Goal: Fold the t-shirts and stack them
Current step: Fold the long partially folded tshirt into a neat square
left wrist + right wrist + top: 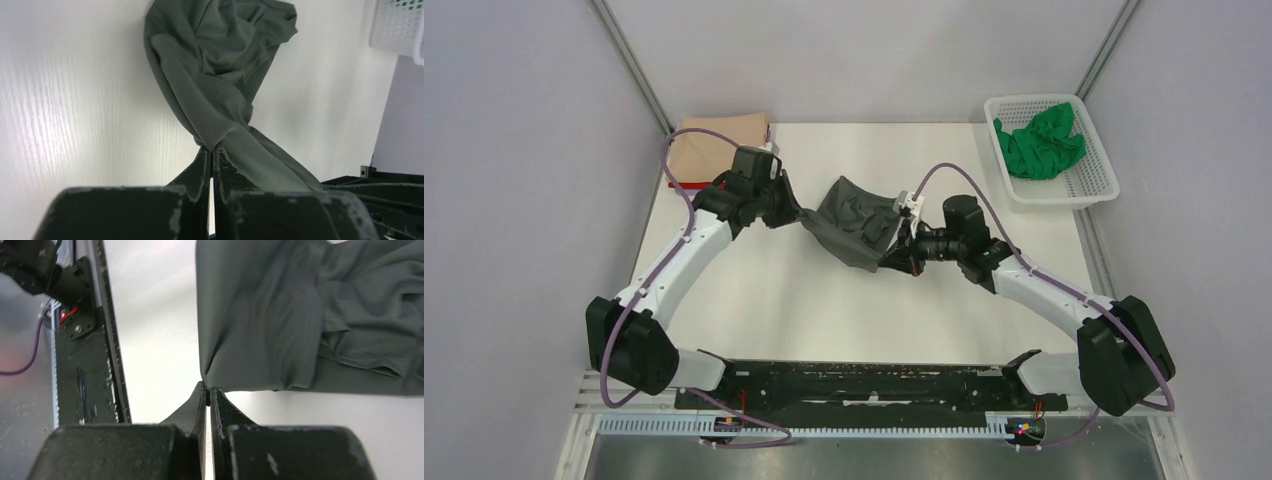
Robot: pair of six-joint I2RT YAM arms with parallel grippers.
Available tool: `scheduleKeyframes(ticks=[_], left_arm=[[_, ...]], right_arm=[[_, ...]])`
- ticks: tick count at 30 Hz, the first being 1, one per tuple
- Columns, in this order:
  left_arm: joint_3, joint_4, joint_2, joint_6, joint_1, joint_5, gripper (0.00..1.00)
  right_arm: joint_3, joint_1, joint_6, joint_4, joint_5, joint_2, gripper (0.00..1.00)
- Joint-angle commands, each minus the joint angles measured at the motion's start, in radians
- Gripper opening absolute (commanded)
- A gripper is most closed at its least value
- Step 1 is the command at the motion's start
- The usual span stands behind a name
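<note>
A dark grey t-shirt [854, 222] hangs bunched between my two arms over the middle of the table. My left gripper [802, 215] is shut on its left edge; the left wrist view shows the cloth [215, 75] pinched at the fingertips and twisting away. My right gripper [892, 255] is shut on its lower right corner, and the right wrist view shows the grey cloth [300, 320] caught at the tips. A folded tan t-shirt [719, 140] lies at the back left on a red one [686, 185], only its edge showing. A bright green t-shirt [1039, 140] sits crumpled in the basket.
The white mesh basket [1094, 185] stands at the back right corner of the table. The black base rail [864, 385] runs along the near edge between the arm bases. Grey walls close in on both sides.
</note>
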Motion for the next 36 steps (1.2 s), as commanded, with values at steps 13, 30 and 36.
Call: scheduleKeyframes(ticks=[13,30,36], left_arm=[[0.378,0.358,0.492,-0.020,0.036,-0.039,0.02],[0.699,0.331,0.881,-0.028,0.038,-0.025,0.16],[0.846,0.253,0.930,-0.022,0.036,0.017,1.00]], right_arm=[[0.240,-0.255,0.102,0.100,0.075,0.271,0.00],[0.499,-0.353,0.112,0.090,0.088,0.651,0.08],[0.619,-0.369,0.087,-0.055,0.176,0.668,0.97]])
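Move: Both hands already hold the t-shirt's lifted near end. From the left hand, the t-shirt's far left corner lies about 21 cm ahead, 7 cm right and 17 cm below; the folded stack is roughly 28 cm ahead, 17 cm left and 15 cm down. From the right hand, the far right corner is some 24 cm ahead, 5 cm right and 14 cm down, and the white basket about 36 cm ahead, 34 cm right, 10 cm lower. Keeping their pinch on the lifted end, both hands carry it forward about 23 cm over the part on the table, drifting right 7 to 9 cm and, after a slight rise, sinking towards the far corners. The right hand turns some 30 degrees clockwise. Both open wide at the end and let go of the cloth while still a few centimetres above the table. ##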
